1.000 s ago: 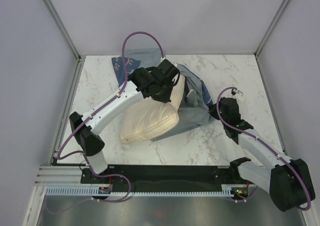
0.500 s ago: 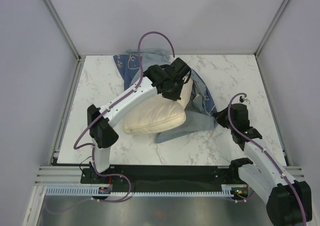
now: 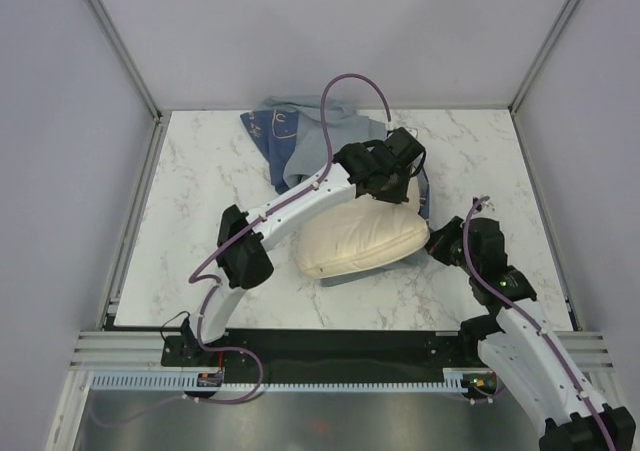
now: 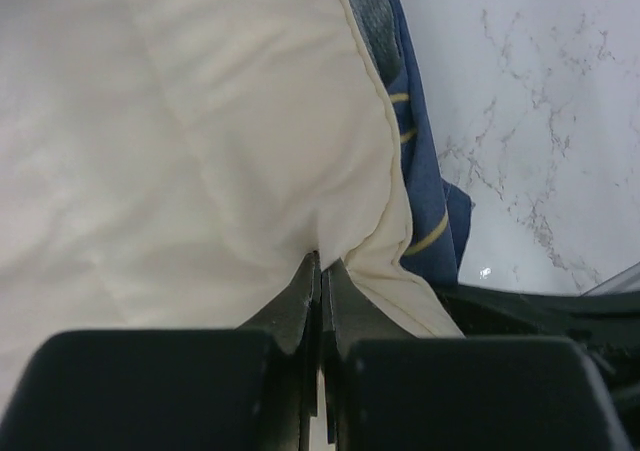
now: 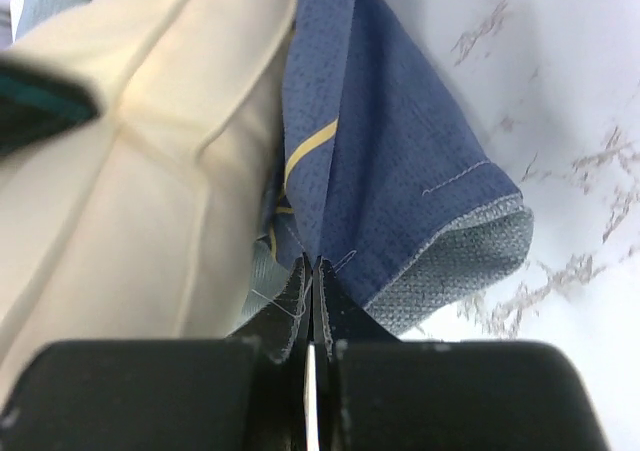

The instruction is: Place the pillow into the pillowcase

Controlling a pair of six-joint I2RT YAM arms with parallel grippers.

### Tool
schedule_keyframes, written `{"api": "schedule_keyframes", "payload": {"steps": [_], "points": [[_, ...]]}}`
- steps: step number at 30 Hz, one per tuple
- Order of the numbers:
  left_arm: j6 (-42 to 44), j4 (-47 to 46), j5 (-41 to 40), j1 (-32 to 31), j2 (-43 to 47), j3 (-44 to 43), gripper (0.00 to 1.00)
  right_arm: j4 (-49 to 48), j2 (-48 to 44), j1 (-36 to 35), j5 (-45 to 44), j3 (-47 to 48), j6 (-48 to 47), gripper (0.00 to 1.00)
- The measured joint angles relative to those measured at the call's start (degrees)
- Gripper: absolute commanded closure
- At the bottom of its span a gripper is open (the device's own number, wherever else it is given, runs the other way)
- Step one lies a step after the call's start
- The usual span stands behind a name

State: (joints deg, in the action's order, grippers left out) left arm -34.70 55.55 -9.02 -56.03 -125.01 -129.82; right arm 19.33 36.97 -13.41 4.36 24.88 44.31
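The cream pillow lies on the marble table, right of centre, its far edge under the left arm's wrist. My left gripper is shut on a fold of the pillow near its corner. The denim-blue pillowcase with yellow lines is bunched behind the pillow at the back of the table and runs under it to the right. My right gripper is shut on the pillowcase close to its hemmed edge, where the grey inside shows. The pillow sits just left of that grip.
The marble table is walled by grey panels on three sides. The left arm stretches diagonally across the middle. The right arm stands near the right front. A black rail runs along the near edge.
The left arm has dragged the pillow to the right across the table. The pillowcase shifted right with it, and the right gripper drew back toward the right front.
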Motion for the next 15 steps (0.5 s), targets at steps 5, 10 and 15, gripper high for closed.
{"api": "schedule_keyframes", "payload": {"steps": [5, 10, 15], "points": [[-0.6, -1.4, -0.1, 0.5, -2.9, 0.0, 0.98, 6.3, -6.1, -2.5, -2.5, 0.0, -1.4, 0.86], [-0.5, -6.9, -2.1, 2.0, -1.7, 6.2, 0.98, 10.3, -0.2, -3.0, -3.0, 2.6, -3.4, 0.61], [1.5, -11.8, -7.1, 4.4, 6.9, 23.1, 0.98, 13.0, 5.1, -3.2, -8.1, 6.1, -4.8, 0.15]]}}
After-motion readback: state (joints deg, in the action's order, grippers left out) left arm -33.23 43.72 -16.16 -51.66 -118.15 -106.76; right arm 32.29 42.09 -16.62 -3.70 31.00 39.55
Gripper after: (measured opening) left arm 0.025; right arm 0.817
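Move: The pillowcase's loose near-right edge is pinched in the shut right fingers; the pillow's middle lies some 16 cm to that hand's left and 3 cm ahead. The left hand already grips the pillow's raised right edge. From the left hand, the pillowcase's main part spreads about 18 cm ahead, 16 cm to the left and 15 cm below, the pillow's middle 6 cm back, 10 cm left and 8 cm below, and the loose case edge 10 cm back, 6 cm right, 8 cm below. The pillow's edge, kept in the closed left fingers, is brought down about 6 cm and slightly forward towards the pillowcase's main part, then swung some 6 cm left while still sinking, the wrist turning a little counter-clockwise. The case's loose edge is let go: the right fingers open wide as that hand eases 2 cm back and dips, tilting about 15 degrees. ##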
